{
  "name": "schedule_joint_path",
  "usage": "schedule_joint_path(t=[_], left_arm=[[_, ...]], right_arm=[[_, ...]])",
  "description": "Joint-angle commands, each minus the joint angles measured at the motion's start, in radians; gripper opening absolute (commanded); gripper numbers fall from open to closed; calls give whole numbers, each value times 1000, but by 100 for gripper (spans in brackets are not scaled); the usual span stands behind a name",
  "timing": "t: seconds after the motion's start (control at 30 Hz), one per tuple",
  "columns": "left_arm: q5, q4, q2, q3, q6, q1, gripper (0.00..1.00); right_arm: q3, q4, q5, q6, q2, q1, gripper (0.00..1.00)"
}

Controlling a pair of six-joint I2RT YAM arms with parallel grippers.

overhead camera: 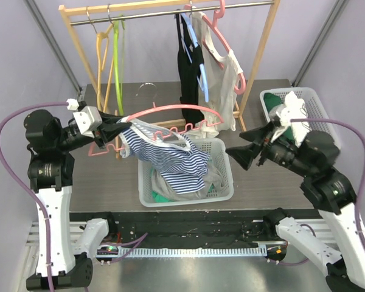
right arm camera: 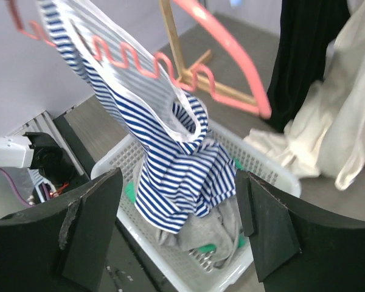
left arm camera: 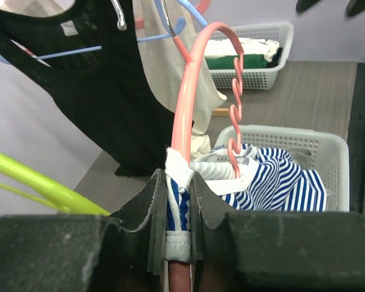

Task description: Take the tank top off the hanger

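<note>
A blue-and-white striped tank top (overhead camera: 170, 155) hangs from the left end of a pink hanger (overhead camera: 170, 109). Its lower part drapes into a white basket (overhead camera: 225, 182). My left gripper (overhead camera: 118, 125) is shut on that hanger end. In the left wrist view the hanger (left arm camera: 185, 103) and the top's white-edged strap (left arm camera: 177, 182) sit pinched between the pads of the left gripper (left arm camera: 179, 207). My right gripper (overhead camera: 240, 155) stands open to the right of the basket, holding nothing. In the right wrist view the tank top (right arm camera: 170, 164) hangs free between the wide fingers of the right gripper (right arm camera: 179, 225), below the hanger (right arm camera: 225, 45).
A wooden clothes rack (overhead camera: 261, 55) at the back carries a black top (overhead camera: 188, 79) and a cream top (overhead camera: 222, 73), plus orange and green hangers (overhead camera: 109, 61). A second white basket (overhead camera: 310, 100) with clothes sits at back right. Grey and green garments (right arm camera: 231, 225) lie in the near basket.
</note>
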Motion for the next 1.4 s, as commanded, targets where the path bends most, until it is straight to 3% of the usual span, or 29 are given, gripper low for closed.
schedule_joint_path(t=[0.0,0.27,0.43,0.77,1.07,1.27,1.37], left_arm=[[104,-74,22,52,140,5,0],[268,-113,-18,-15,150,-12,0],[371,-114,-15,-3,132,-18,0],[368,-108,-21,-7,150,-25,0],[368,-96,-3,17,153,-25,0],[374,-93,10,40,139,-26,0],[365,-90,11,39,141,-26,0]], right_arm=[[124,21,-56,-138,-17,3,84],[255,11,-295,-143,133,11,75],[243,43,-337,-125,161,13,71],[203,141,-561,-36,195,11,70],[120,222,-578,38,229,20,65],[140,213,-553,16,250,29,56],[140,219,-544,19,259,31,37]])
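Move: The left hand already holds the pink hanger and the tank top's edge; the hanger's bare right shoulder lies about 26 cm to its right, 5 ahead and 2 lower. From the right hand that shoulder is roughly 8 cm ahead, 8 left and 4 above. The tank top's hanging body is some 18 cm to the right hand's left, 2 ahead and 15 lower, with the basket under it, about 17 left, 2 ahead and 33 down. Keep the left pinch on the hanger and cloth, draw back about 5 cm, slightly right and down, and turn clockwise to swing the bare shoulder back. Lift the open right gripper some 8 cm while backing a little, then bring it left about 7 cm and down, turning counter-clockwise some 30 degrees, until its fingers straddle the hanger's bar; narrow them partway. ##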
